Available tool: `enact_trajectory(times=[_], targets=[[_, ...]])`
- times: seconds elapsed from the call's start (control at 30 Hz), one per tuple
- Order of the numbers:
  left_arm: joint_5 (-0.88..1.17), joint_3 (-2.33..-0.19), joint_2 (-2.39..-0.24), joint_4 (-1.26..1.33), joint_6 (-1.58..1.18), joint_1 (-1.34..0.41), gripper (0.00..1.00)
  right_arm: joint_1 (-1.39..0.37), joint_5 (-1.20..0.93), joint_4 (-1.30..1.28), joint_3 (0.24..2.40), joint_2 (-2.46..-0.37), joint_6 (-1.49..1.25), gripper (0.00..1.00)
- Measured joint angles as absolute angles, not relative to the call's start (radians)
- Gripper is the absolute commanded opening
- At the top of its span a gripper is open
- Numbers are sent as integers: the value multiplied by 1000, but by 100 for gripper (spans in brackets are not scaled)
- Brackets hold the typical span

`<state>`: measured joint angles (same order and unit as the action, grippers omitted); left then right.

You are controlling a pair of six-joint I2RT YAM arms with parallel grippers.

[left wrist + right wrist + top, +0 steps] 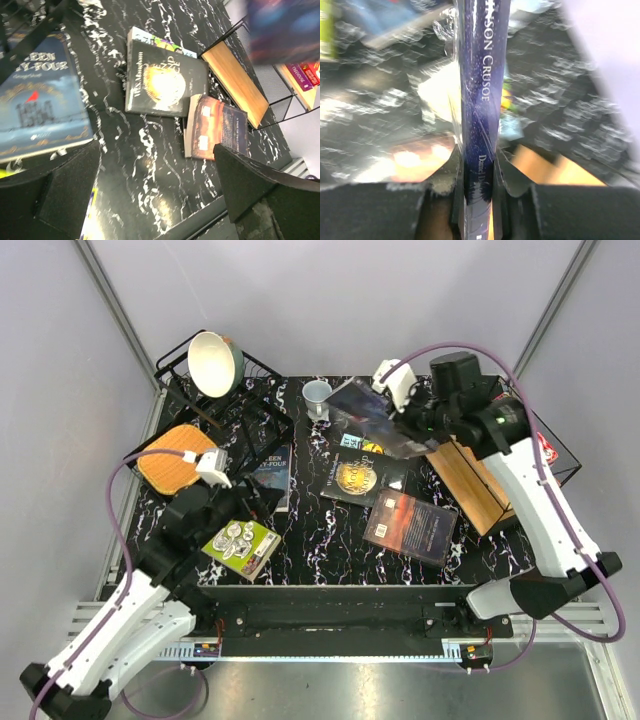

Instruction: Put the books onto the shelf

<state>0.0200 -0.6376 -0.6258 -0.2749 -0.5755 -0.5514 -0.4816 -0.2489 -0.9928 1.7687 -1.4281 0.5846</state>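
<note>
My right gripper (pixel 402 423) (pixel 479 160) is shut on a dark blue book (pixel 368 418) (pixel 481 75), spine toward the wrist camera, held in the air left of the shelf (pixel 468 485) (pixel 235 82). A red book (pixel 546 446) lies on the shelf's far side. On the table lie a black book with a gold disc (pixel 360 477) (pixel 165 82), a dark brown book (pixel 410 527) (pixel 215 127), a blue-grey "Nineteen Eighty-Four" (pixel 273 475) (pixel 35 105) and a lime green book (pixel 242 545). My left gripper (pixel 248 502) (pixel 156 150) hangs open over bare table between them, holding nothing.
A black wire dish rack (pixel 260 420) with a cream bowl (pixel 215 362) stands at the back left. Beside it lies an orange-brown woven mat (pixel 175 455). A small white mug (pixel 317 393) sits at the back centre. A teal book (pixel 350 440) peeks from under the black one.
</note>
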Motion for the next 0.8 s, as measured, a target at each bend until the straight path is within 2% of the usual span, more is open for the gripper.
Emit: enact_trajectory(times=[0.17, 0.37, 0.63, 0.8], targets=[[-6, -572, -488, -363, -575, -550, 99, -476, 60, -1110, 1900, -1415, 744, 0], [-8, -529, -440, -429, -572, -550, 99, -384, 322, -1194, 1984, -1463, 844, 0], [-7, -517, -426, -437, -560, -550, 99, -223, 486, -1227, 2012, -1486, 839, 0], [1, -513, -417, -439, -556, -550, 99, -205, 545, -1193, 1880, -1468, 833, 0]])
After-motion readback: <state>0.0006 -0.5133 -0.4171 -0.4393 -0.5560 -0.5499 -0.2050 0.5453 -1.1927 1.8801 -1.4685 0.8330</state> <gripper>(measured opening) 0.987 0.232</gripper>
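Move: The wrapped Robinson Crusoe book is already in the right fingers, high over the table. Its place is at the red book on the upper shelf board, about 23 cm to this hand's right, 3 cm ahead and some 16 cm below. The purple book lies against the red one's left side, 3 cm from it. The lower board is 17 cm right, level fore and aft, 26 cm below. From the left hand the red book lies about 50 cm right, 13 cm ahead and 6 cm below. Robinson Crusoe, still pinched by the right hand, is swept about 24 cm right towards the red book on the shelf, rising some 6 cm on the way and sinking about 3 at the end. The wrist swings clockwise and rolls its left side down, each some 40 degrees. The empty left hand eases down, back and left, fingers wide open. ##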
